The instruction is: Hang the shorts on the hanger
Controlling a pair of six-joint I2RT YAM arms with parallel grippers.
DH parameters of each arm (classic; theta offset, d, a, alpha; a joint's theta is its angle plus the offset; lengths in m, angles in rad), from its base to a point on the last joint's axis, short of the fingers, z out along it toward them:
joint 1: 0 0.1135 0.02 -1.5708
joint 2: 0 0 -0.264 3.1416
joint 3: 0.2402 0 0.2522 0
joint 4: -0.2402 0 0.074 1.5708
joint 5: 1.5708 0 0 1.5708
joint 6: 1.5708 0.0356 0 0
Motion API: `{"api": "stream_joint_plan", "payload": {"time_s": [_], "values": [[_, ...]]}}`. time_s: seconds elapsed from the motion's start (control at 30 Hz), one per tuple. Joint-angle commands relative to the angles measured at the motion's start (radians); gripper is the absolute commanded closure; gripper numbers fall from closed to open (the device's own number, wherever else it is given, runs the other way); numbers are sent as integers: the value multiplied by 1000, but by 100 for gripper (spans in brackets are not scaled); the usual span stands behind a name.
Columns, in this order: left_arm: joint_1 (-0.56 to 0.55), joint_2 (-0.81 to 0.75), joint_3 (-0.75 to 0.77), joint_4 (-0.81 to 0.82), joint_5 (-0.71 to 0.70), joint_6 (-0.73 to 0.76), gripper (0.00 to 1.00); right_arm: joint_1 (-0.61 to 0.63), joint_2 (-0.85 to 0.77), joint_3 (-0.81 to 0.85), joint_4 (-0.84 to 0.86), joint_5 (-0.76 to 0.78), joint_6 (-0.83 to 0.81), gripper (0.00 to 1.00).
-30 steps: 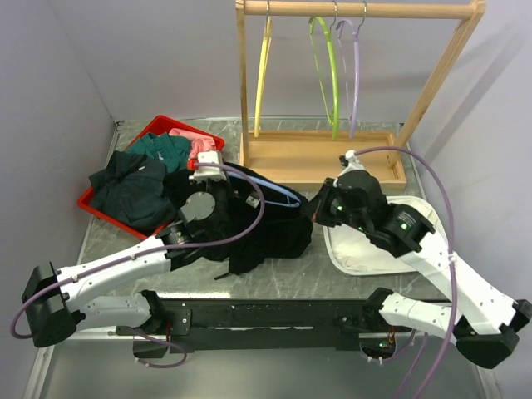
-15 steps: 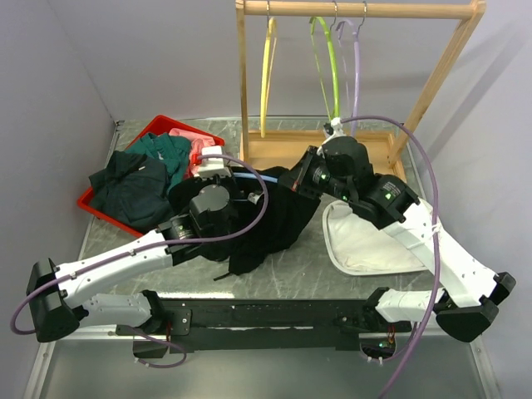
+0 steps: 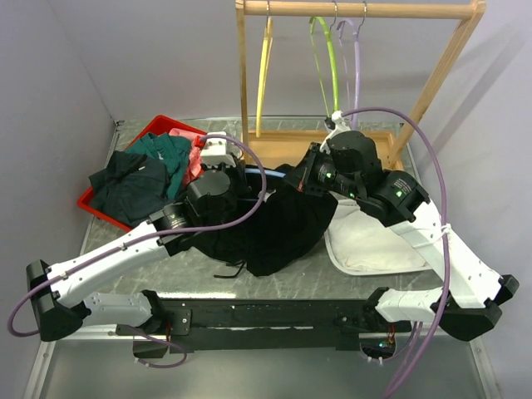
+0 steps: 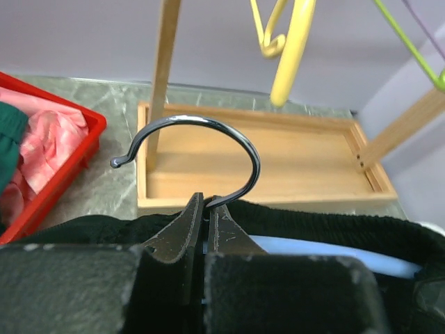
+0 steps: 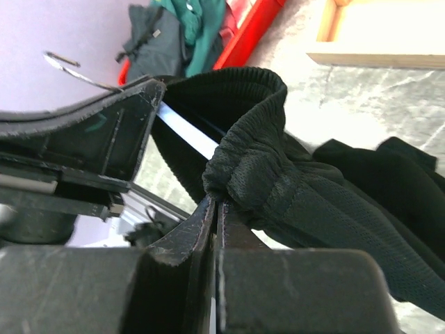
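Note:
The black shorts (image 3: 283,224) hang bunched between both arms above the table's middle. My left gripper (image 4: 206,203) is shut on the neck of the hanger's metal hook (image 4: 208,132). The light-blue hanger (image 4: 327,252) runs off to the right, behind the shorts' ribbed waistband (image 4: 313,217). My right gripper (image 5: 217,202) is shut on a gathered fold of that waistband (image 5: 250,174). The blue hanger arm (image 5: 188,130) passes inside the waistband's opening. In the top view the left gripper (image 3: 233,173) and right gripper (image 3: 298,179) face each other in front of the rack.
A wooden rack (image 3: 332,158) stands just behind the grippers, with yellow (image 3: 263,66), green (image 3: 330,66) and lilac (image 3: 357,66) hangers on its bar. A red bin (image 3: 91,202) of dark green and pink clothes sits at left. A white cloth (image 3: 366,245) lies at right.
My right gripper has carried the waistband up and back toward the rack. The left gripper has raised the hanger slightly. The shorts now hang stretched between them.

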State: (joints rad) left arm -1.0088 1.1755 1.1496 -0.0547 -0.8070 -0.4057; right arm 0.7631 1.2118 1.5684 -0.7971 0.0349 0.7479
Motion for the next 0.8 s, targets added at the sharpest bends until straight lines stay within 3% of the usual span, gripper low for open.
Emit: {"api": "stream_joint_plan", "payload": {"time_s": [0.0,0.3,0.53,0.77], "values": [[3,-48,65,-65,130,-48,99,-2,-47,-5,-5,-21,-103,92],[3,-145,-19,-103,379,73,99,-2,-135,-100,-36,-19,-269,60],[24,-169,-67,-111,446,58,99,-2,-89,-102,-60,-89,-349,55],[130,-172,-67,-155,512,39,99,2,-341,-322,87,-24,-415,49]]}}
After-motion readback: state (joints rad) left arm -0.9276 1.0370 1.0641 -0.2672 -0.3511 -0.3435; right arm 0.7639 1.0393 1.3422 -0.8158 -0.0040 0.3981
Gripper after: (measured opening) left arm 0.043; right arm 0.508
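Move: From the left hand, which holds the blue hanger by its neck, the waistband's right end lies about 14 cm to the right, 6 cm back and 2 cm lower; the red bin is some 25 cm left and 12 cm farther out, 32 cm below. The right hand already has that waistband end at its fingertips. From it the white basket is level ahead, about 26 cm right, and the rack's base 24 cm ahead and 9 cm right, both some 33 cm below. Opening to about half, the right fingers let go of the shorts' waistband and draw off down, right and back, roughly 7 cm in all. Meanwhile the left hand keeps its pinch on the hanger's neck and carries it about 5 cm back, then mostly down with a small return forward and right, turning some 20 degrees clockwise so the hanger's right arm swings back. ##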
